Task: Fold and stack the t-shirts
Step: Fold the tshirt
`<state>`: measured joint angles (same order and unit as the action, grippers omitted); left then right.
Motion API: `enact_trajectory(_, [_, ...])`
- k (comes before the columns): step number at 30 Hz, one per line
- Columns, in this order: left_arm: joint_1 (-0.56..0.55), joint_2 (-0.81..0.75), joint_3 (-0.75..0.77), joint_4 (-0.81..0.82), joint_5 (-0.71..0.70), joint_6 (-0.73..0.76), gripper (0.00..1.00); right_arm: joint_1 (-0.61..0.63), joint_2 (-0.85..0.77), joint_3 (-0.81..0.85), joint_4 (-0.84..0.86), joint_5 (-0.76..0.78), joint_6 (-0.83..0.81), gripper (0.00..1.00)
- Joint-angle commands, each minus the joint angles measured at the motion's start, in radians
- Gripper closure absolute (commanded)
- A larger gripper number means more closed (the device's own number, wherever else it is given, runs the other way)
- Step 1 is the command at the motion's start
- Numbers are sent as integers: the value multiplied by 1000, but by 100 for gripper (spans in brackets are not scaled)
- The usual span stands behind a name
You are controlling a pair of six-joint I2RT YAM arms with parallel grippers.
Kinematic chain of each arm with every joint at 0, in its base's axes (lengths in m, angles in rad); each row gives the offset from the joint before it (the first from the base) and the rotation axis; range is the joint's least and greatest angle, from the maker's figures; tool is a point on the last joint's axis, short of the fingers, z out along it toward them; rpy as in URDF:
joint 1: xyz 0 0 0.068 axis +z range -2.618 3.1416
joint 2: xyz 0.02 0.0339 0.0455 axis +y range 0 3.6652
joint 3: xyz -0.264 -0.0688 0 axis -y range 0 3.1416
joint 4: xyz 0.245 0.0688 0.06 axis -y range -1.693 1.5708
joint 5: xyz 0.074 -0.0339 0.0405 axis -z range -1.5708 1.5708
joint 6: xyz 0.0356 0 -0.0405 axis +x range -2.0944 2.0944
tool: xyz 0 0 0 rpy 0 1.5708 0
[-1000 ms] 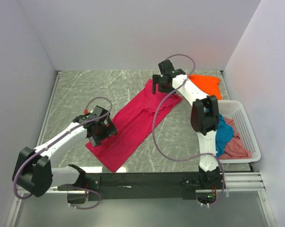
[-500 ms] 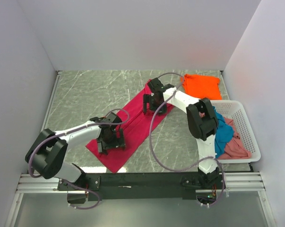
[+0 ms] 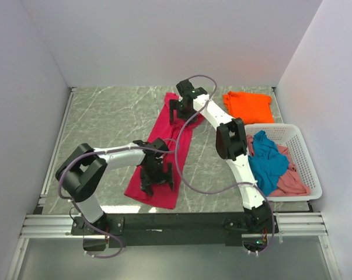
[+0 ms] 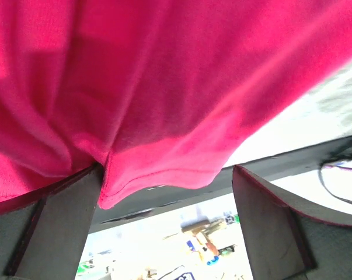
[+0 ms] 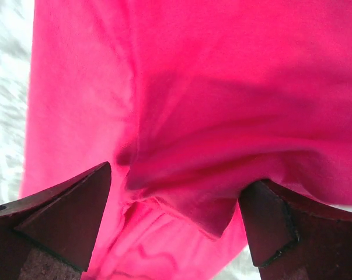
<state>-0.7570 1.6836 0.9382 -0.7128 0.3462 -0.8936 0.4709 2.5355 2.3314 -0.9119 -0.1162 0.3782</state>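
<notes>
A crimson-magenta t-shirt (image 3: 163, 129), folded into a long strip, lies on the marble table and runs from far to near. My left gripper (image 3: 155, 175) sits on its near end, open. In the left wrist view the shirt's hem (image 4: 158, 175) sags between the spread fingers (image 4: 65, 224) of the left gripper (image 4: 164, 227). My right gripper (image 3: 178, 108) is open over the strip's far end. In the right wrist view the right gripper (image 5: 176, 224) straddles a fold of the shirt (image 5: 211, 116). An orange t-shirt (image 3: 248, 107) lies flat at the far right. Teal-blue (image 3: 268, 160) and dusty pink (image 3: 292, 182) t-shirts lie in the basket.
A white lattice basket (image 3: 307, 158) stands at the right edge of the table. White walls close in the left, far and right sides. Bare marble (image 3: 105, 116) stretches left of the crimson strip. The arms' black base rail (image 3: 176, 221) runs along the near edge.
The crimson shirt has swung from a diagonal to nearly straight, far to near. My left gripper moved right onto its near end. My right gripper moved left, off the orange shirt's side.
</notes>
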Motion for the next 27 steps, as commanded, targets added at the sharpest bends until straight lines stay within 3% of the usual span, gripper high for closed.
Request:
enact_trajectory(1, [-41,76,46,125,1,-22,1,-67,65,86,20,-63,-25,7])
enact_trajectory(5, [-64,143,122,142,23,-33,1,-101,3,-21,163,-161,2,7])
enact_trajectory(9, [-70,198,134,193,65,-42,1,-106,34,55,150,-211,-13,7])
enact_trajectory(15, [-122,220,209,213,45,-61,1,-106,23,3,202,-263,17,7])
enact_trajectory(22, [-173,173,300,164,-62,-62,1,-106,-30,3,151,-218,-4,6])
enact_trajectory(27, [-199,78,330,89,-206,-36,1,-106,-167,-38,143,-177,-4,5])
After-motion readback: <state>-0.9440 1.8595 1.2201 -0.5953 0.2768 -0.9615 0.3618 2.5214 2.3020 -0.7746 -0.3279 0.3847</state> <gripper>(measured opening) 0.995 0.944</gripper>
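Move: Under both open hands lies the folded red t-shirt, a strip slanting away and to the right. Its middle is some 17 cm ahead of the left hand and 3 cm right, and about 17 cm back of the right hand and 6 cm left. Its near end is about 9 cm back and 3 cm left of the left hand. The orange folded shirt sits some 28 cm right of the right hand and 4 cm farther out; all lie about at fingertip level. Dragging the near part of the red t-shirt about 11 cm to the right, the left hand stays low on the cloth with its fingers wide open. Meanwhile the open right hand, over the far part, goes on about 4 cm forward, then all but stops there, rising 2 cm in all and rolling its left side up some 15 degrees. ##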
